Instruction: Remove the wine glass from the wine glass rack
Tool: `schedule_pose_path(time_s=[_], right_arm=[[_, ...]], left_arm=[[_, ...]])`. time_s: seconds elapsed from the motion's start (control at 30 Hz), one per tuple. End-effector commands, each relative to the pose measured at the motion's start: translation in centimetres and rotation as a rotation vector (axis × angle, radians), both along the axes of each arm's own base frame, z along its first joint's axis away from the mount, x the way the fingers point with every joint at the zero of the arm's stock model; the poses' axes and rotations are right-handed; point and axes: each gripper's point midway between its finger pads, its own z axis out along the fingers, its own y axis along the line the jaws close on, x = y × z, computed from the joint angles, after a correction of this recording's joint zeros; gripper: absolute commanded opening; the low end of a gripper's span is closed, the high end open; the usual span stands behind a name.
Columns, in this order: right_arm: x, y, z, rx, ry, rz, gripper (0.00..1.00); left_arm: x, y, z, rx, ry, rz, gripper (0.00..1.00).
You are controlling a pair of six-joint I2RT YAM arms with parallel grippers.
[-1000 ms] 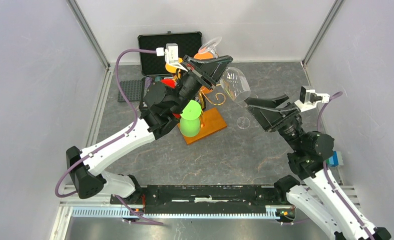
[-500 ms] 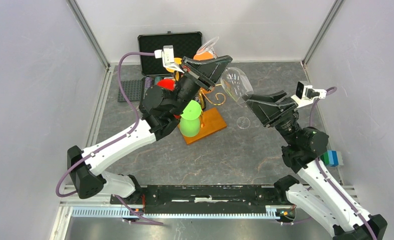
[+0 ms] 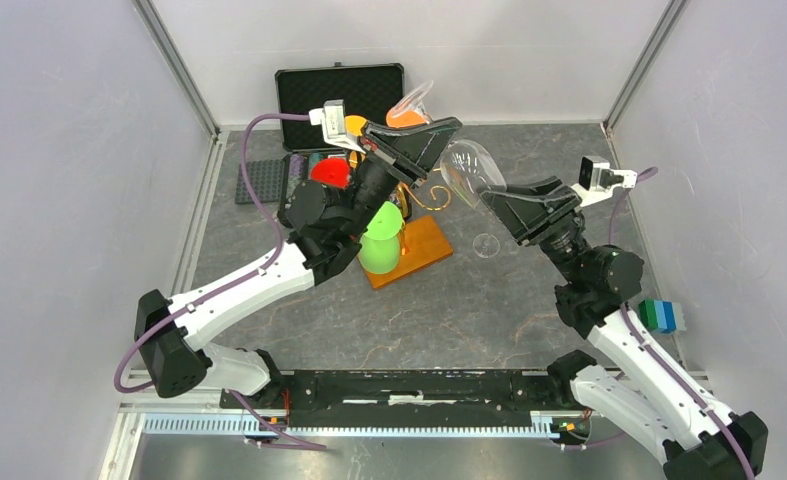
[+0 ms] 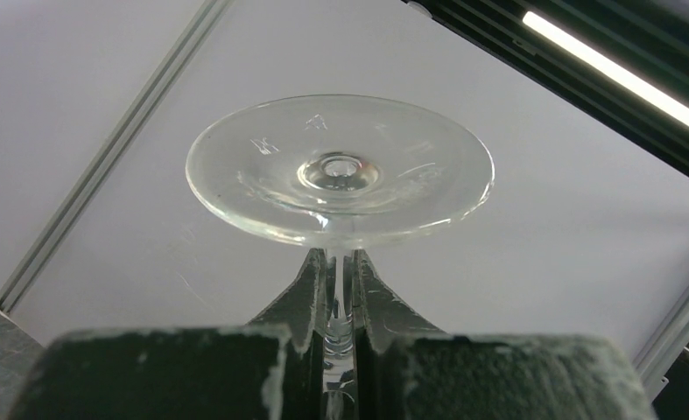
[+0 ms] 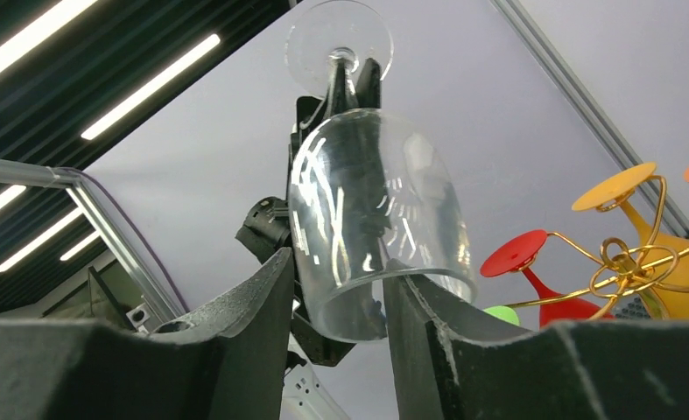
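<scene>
My left gripper (image 3: 437, 135) is shut on the stem of a clear wine glass (image 3: 469, 165) and holds it in the air to the right of the rack, tilted, bowl towards the right arm. In the left wrist view the gripper (image 4: 340, 262) clamps the stem under the round foot (image 4: 339, 171). My right gripper (image 5: 336, 271) is open at the bowl's rim (image 5: 384, 306), one finger (image 5: 262, 297) outside the wall. It also shows in the top view (image 3: 494, 195). The golden wire rack (image 3: 424, 195) stands on its orange-brown base (image 3: 424, 245).
Green (image 3: 379, 245), red (image 3: 329, 172) and orange (image 3: 406, 115) glasses hang on the rack. A black case (image 3: 339, 95) lies behind it, a black grid piece (image 3: 262, 180) to its left. A small clear round thing (image 3: 486, 245) lies right of the base. A blue-green block (image 3: 661, 315) sits far right.
My right gripper has moved up and left until its fingers reach the clear glass's rim. The left gripper has shifted slightly with the glass still in it.
</scene>
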Motion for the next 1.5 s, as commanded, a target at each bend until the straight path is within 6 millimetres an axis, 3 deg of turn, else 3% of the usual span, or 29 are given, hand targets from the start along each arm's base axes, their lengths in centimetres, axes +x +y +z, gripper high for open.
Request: schedule_pose_path(time_s=[0.0,0.17,0.27,0.33,0.43,0.53,0.7,0.9,1.03,1.2,1.37,1.47], right_arm=[[-1.0,-0.9,3.2,0.076,-0.075,-0.001,0.42],[-0.7,-1.1,3.3,0.085,-0.066,-0.018,0.15],[-0.4,-1.3,3.1,0.079,-0.055,-0.046,0.01],[-0.1,-1.5,3.1,0.069,-0.055,-0.072,0.00],[0.1,-1.7,3.4,0.060,-0.065,-0.105,0.00],[0.3,-1.8,3.8,0.049,-0.075,-0.132,0.00],[0.9,-2.1,4.5,0.019,-0.092,-0.198,0.00],[1.9,-3.1,5.9,-0.066,-0.108,-0.348,0.00],[3.6,-5.4,6.2,-0.170,-0.065,-0.554,0.00],[6.6,-10.2,4.2,-0.402,0.101,-0.882,0.00],[7.3,-14.5,-0.3,-0.638,0.288,-1.088,0.00],[7.5,-17.3,-3.9,-0.800,0.426,-1.212,0.00]], left_arm=[[-2.1,1.2,2.2,-0.076,-0.053,-0.060,0.02],[-1.9,1.1,1.8,-0.067,-0.055,-0.047,0.03],[-1.9,1.3,1.7,-0.065,-0.055,-0.041,0.08],[-1.8,1.5,1.6,-0.064,-0.050,-0.028,0.15],[-1.9,1.9,1.7,-0.062,-0.059,-0.014,0.40],[-2.1,2.1,1.8,-0.058,-0.072,-0.005,0.58],[-2.3,2.3,1.6,-0.041,-0.089,0.005,0.80],[-2.0,2.0,-0.3,0.049,-0.068,0.026,0.96],[-1.4,1.5,-2.8,0.160,-0.039,0.056,1.00],[-1.3,2.8,-4.5,0.320,-0.029,0.131,1.00],[-1.0,5.3,-5.7,0.586,0.014,0.229,1.00],[-1.2,7.2,-6.5,0.652,0.024,0.282,1.00]])
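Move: The wine glass, tilted with its foot up and away, is already pinched at the stem by the left hand. Its middle lies about 3 cm ahead, 3 cm left and 4 cm above the right hand, whose open fingers straddle its rim; from the left hand it is some 3 cm back, 3 cm right and 4 cm below. The rack's hub is about 9 cm ahead, 15 cm left and 15 cm below the right hand; the standing glass is roughly 10 cm ahead, 2 cm right, 35 cm below. Nearly in place at first, the right hand shuts on the wine glass's rim; the left fingers then open wide and let go of the stem. The right hand swings the glass right and forward, about 11 and 7 cm, turning some 50 degrees clockwise, while the emptied left hand sinks about 6 cm, shifts a little right and rolls. ##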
